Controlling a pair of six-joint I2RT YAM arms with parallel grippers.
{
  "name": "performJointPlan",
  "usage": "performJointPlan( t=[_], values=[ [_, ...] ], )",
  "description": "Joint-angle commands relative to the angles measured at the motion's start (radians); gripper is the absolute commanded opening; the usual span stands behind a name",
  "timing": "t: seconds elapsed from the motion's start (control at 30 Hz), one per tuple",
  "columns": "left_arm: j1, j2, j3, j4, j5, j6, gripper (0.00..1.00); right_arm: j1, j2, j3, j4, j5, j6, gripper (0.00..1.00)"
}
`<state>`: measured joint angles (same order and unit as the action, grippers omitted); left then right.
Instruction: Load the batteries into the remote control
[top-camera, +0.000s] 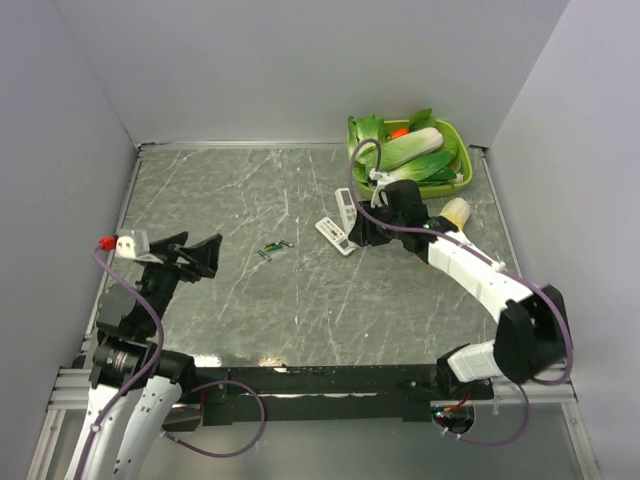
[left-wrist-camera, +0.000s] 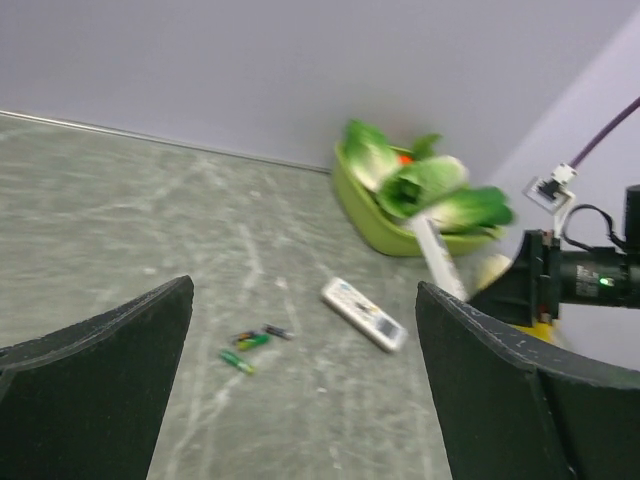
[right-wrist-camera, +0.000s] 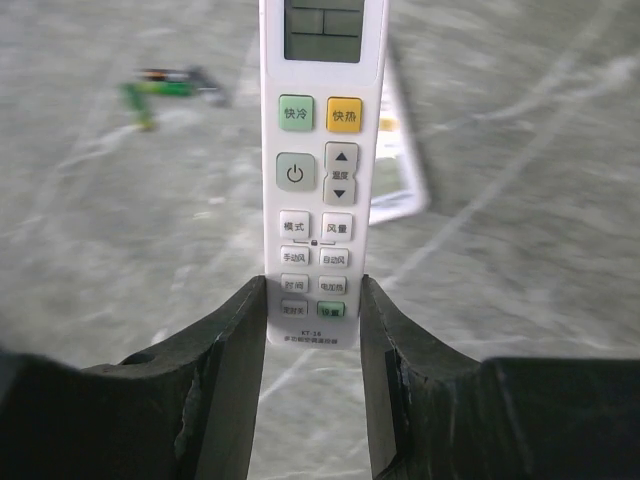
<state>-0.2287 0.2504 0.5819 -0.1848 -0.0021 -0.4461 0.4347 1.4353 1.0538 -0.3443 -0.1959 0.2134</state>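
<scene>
My right gripper is shut on the bottom end of the slim white remote control, button face toward the wrist camera, lifted off the table. The same remote control shows as a white stick in the left wrist view. The green batteries lie together on the grey table, left of the right gripper. At the table's left side my left gripper hangs open and empty, pointing toward the batteries.
A second, slightly wider white remote lies flat on the table just under the held one. A green basket of vegetables stands in the back right corner, with a pale yellow item beside it. Walls enclose three sides.
</scene>
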Motion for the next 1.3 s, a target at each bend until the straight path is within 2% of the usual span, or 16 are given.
performJointPlan(
  t=[0.0, 0.1, 0.27, 0.6, 0.7, 0.93, 1.27],
  values=[
    [-0.003, 0.09, 0.038, 0.145, 0.25, -0.133, 0.97, 0.032, -0.163, -0.106, 0.204, -0.241, 0.079, 0.03],
    [-0.003, 0.164, -0.011, 0.284, 0.405, -0.257, 0.97, 0.065, -0.265, -0.202, 0.299, -0.321, 0.136, 0.02],
    [-0.008, 0.314, -0.1, 0.605, 0.562, -0.431, 0.97, 0.124, -0.398, -0.348, 0.51, -0.459, 0.247, 0.02],
    [-0.133, 0.495, -0.226, 1.033, 0.568, -0.627, 0.97, 0.226, -0.477, -0.486, 0.801, -0.554, 0.397, 0.02],
    [-0.165, 0.513, -0.228, 1.088, 0.559, -0.64, 0.97, 0.249, -0.46, -0.494, 0.847, -0.568, 0.422, 0.02],
    [-0.205, 0.527, -0.229, 1.055, 0.516, -0.634, 0.97, 0.3, -0.429, -0.502, 0.945, -0.579, 0.469, 0.02],
    [-0.256, 0.567, -0.24, 1.119, 0.516, -0.697, 0.99, 0.346, -0.382, -0.476, 0.978, -0.579, 0.477, 0.02]
  ],
)
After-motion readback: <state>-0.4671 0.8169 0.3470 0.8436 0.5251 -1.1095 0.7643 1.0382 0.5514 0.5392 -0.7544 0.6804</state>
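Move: Some 18 cm ahead of the left hand, 36 cm to its right and 14 cm lower is the remote held upright by its bottom end in the right fingers. The left gripper, where it is being taken, is about 12 cm back, 38 cm left and 17 cm above the right hand. Below the right hand by 12 cm, the lying remote is 8 cm ahead and 5 cm left; the batteries are 5 cm ahead, 23 cm left. Bringing the held remote back about 20 cm and roughly 12 cm left while rising 11 cm, the right hand keeps its pinch, rolls its left side up some 45 degrees and turns counter-clockwise. The left hand sweeps about 17 cm right to meet the remote's free end, dipping briefly, turning clockwise about 50 degrees and rolling its left side down, fingers staying wide open. ##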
